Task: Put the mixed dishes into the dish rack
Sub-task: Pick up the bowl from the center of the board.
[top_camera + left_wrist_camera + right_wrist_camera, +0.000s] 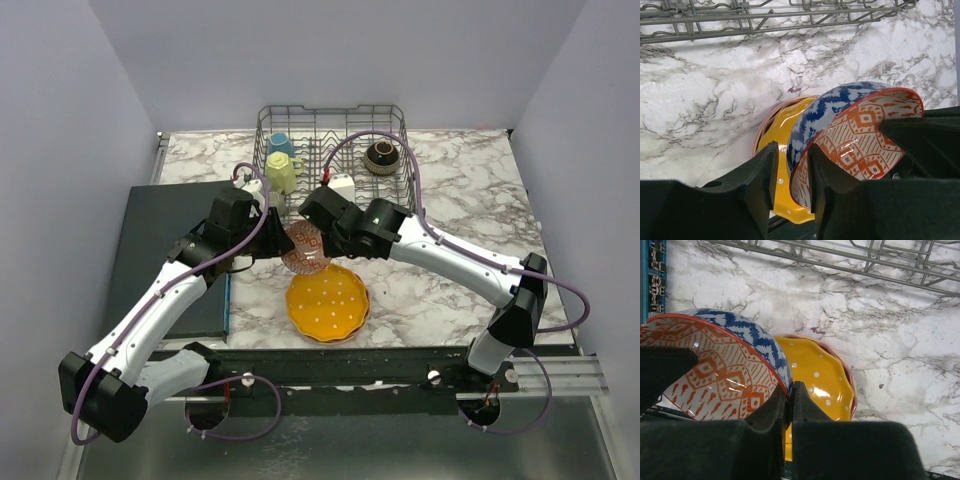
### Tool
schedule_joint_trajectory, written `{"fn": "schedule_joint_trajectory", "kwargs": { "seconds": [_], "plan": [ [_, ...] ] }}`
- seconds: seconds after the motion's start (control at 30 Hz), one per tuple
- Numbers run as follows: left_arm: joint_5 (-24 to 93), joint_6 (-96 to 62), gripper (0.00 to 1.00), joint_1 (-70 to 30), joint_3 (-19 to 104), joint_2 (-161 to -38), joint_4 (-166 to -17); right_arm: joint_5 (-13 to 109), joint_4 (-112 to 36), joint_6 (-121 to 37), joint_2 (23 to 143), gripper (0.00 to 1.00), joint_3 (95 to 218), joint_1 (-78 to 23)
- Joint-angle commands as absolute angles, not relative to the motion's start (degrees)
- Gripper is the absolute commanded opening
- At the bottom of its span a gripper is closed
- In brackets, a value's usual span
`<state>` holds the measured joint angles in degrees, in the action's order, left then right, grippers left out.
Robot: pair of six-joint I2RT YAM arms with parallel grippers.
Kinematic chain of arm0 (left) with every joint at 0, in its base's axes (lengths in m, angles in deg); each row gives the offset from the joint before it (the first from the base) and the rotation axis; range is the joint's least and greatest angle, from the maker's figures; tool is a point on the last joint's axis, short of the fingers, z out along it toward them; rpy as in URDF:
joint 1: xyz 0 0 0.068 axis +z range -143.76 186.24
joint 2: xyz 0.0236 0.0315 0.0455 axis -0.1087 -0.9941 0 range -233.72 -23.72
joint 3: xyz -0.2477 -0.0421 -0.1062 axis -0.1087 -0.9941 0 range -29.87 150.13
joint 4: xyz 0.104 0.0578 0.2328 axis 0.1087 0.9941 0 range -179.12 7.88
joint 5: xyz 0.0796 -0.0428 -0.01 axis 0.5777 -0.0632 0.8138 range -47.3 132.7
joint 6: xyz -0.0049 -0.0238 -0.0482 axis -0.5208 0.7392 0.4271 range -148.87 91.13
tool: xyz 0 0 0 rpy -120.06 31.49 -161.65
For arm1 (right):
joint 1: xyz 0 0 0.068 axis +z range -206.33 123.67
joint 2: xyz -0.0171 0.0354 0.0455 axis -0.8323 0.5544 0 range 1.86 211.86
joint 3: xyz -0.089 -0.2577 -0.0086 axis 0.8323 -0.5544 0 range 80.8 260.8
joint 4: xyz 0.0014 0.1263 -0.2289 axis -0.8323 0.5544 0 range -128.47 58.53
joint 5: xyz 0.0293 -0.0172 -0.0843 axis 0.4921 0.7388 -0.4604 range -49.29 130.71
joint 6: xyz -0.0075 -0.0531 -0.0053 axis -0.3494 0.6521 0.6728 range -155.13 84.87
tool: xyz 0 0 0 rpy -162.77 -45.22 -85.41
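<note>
A blue-patterned bowl (305, 250) with an orange-and-white inside hangs tilted on edge between both arms, above the plates. My right gripper (789, 387) is shut on the bowl's (720, 365) rim. My left gripper (792, 150) straddles the opposite rim of the bowl (860, 130); its jaws are open, with a gap outside the wall. Below lies an orange scalloped, white-dotted plate (327, 302) on a pink plate (852, 390). The grey wire dish rack (335, 115) stands at the back.
In the rack sit a blue mug (280, 144), a yellow mug (282, 173) and a dark brown bowl (381, 156). A dark flat mat (165, 230) covers the table's left side under the left arm. Grey walls close in both sides.
</note>
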<state>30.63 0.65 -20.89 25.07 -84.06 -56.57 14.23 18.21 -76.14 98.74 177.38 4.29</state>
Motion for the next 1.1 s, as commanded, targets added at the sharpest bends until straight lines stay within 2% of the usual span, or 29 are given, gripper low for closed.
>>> {"fn": "schedule_joint_trajectory", "kwargs": {
  "seconds": [0.0, 0.2, 0.33, 0.47, 0.6, 0.83, 1.07],
  "plan": [
    [32.34, 0.05, 0.31, -21.22, 26.56, -84.07, -56.27, 11.71, 17.93, -77.75, 98.94, 0.01, 179.50, 5.30],
    [32.24, -0.04, 0.15, -21.35, 26.16, -83.77, -56.17, 11.12, 18.30, -78.27, 98.77, 0.01, 179.36, 5.45],
    [32.04, -0.04, 0.01, -21.45, 25.77, -83.64, -56.25, 11.27, 17.86, -78.54, 98.35, 0.01, 178.74, 5.53],
    [32.33, 0.28, 0.00, -21.44, 25.50, -83.70, -56.22, 12.27, 16.32, -78.23, 97.05, 0.14, 177.32, 5.50],
    [32.00, 0.32, 0.00, -21.44, 25.67, -83.75, -56.25, 13.69, 14.60, -77.37, 95.48, 0.37, 175.79, 5.48],
    [29.82, 0.25, 0.00, -21.45, 25.69, -84.07, -56.76, 14.48, 12.56, -76.49, 90.72, 0.46, 171.48, 5.45],
    [25.27, 0.73, 0.00, -21.27, 25.24, -85.24, -59.18, 20.25, 1.33, -74.53, 79.28, 0.65, 161.14, 4.26]
  ]
}}
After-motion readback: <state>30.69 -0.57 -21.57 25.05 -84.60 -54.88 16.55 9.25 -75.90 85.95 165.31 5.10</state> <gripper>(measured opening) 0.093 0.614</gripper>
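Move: The bowl hangs between the hands, its middle about 4 cm to the left hand's right and 1 cm ahead, at about the same height; one rim already sits between that hand's open fingers. From the right hand, shut on the other rim, its middle is about 4 cm left and 1 cm ahead. The yellow plate lies roughly 8 cm back, 8 cm right and 15 cm below the left hand; the grey mug in the rack about 14 cm ahead, 3 cm left and 10 cm down. The left fingers close on the bowl's near rim and pinch it, the hand barely shifting, while the right hand keeps its grip. Only then do the right fingers open, to somewhat over half, letting go of the opposite rim; that hand eases off up, back and to its right, about 3.5 cm in all, rolling some 10 degrees so that its left side rises. ##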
